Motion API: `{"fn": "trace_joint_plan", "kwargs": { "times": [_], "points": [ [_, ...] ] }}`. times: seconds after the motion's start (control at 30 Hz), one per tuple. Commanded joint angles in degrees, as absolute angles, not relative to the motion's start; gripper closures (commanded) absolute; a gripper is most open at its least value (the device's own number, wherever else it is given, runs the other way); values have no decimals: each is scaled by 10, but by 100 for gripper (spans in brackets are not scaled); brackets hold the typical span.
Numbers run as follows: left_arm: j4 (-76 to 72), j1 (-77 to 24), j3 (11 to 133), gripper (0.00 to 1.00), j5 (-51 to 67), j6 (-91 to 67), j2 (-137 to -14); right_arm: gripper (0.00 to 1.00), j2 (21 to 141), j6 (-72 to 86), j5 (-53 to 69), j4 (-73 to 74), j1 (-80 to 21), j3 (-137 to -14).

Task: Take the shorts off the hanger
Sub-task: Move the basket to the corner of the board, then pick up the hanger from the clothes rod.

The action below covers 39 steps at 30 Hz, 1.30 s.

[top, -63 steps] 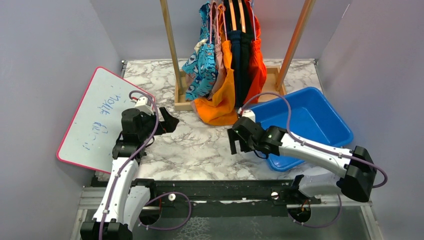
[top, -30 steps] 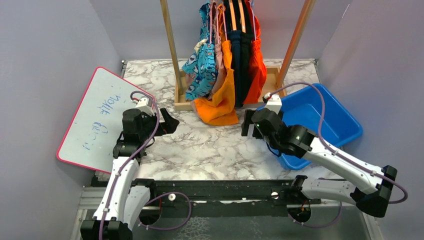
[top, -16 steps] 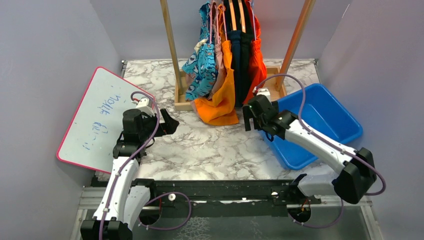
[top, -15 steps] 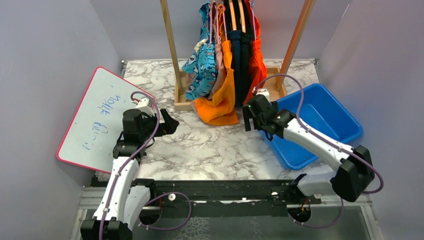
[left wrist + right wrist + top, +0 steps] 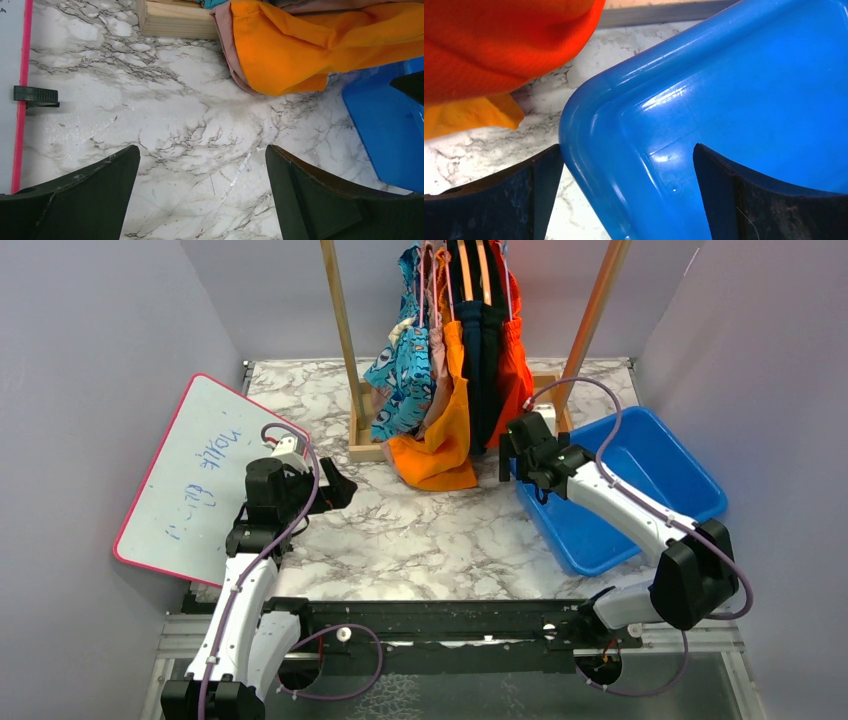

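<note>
Several shorts hang side by side on hangers (image 5: 466,268) on a wooden rack: blue cartoon print (image 5: 400,380), dusty pink (image 5: 433,360), bright orange (image 5: 440,445), dark navy (image 5: 482,360) and red-orange (image 5: 515,375). My right gripper (image 5: 520,445) is open just below the red-orange shorts (image 5: 499,40), its jaws straddling the corner of the blue bin (image 5: 724,100), gripper (image 5: 626,165) holding nothing. My left gripper (image 5: 340,485) hangs open over bare marble left of the bright orange shorts (image 5: 320,45); in its own view the gripper (image 5: 202,160) is empty.
The blue bin (image 5: 640,490) sits right of the rack's wooden base (image 5: 365,445). A pink-edged whiteboard (image 5: 190,480) leans at the left, its edge (image 5: 22,75) near my left fingers. Grey walls close in on both sides. Rack poles (image 5: 590,320) rise at the back.
My right gripper has swung back and rightward from mid-table to the bin's far-left corner beside the red-orange shorts. The left arm has stayed put.
</note>
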<state>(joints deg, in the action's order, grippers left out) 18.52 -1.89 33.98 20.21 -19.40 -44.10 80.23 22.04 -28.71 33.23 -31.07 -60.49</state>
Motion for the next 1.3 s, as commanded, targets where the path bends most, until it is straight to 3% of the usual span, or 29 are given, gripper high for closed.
{"fn": "trace_joint_plan", "kwargs": {
  "times": [0.0,0.33,0.87,1.03,1.27],
  "points": [
    [184,-19,340,1,188,-187,-437,0,815,251,-313,309,-289,-631],
    [188,-19,341,1,179,-187,-432,0,805,233,-197,319,-282,-644],
    [192,-20,343,1,145,-196,-412,1,518,228,-48,207,-282,-540],
    [193,-19,344,1,148,-197,-414,4,547,206,-145,237,-282,-613],
    [194,-19,345,1,139,-203,-415,6,653,160,-122,262,-279,-772]
  ]
}}
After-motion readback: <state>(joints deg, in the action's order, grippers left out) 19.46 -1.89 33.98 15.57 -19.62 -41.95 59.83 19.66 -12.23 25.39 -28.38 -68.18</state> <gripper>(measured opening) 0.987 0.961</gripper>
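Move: The red shorts, likely next, hang with their middle about 12 cm ahead of the open right hand, 5 cm left and 12 cm above. The blue basket's left corner lies between its fingers; its middle is some 15 cm right, 5 cm back and 3 cm below. The orange shorts hang roughly 18 cm left, 8 cm ahead and 5 cm above. From the left hand the red shorts are about 32 cm right, 14 cm ahead and 8 cm above. Right hand, fingers open, leaves the basket's rim, rising some 19 cm, tipping upward, first backing off, then coming forward. ##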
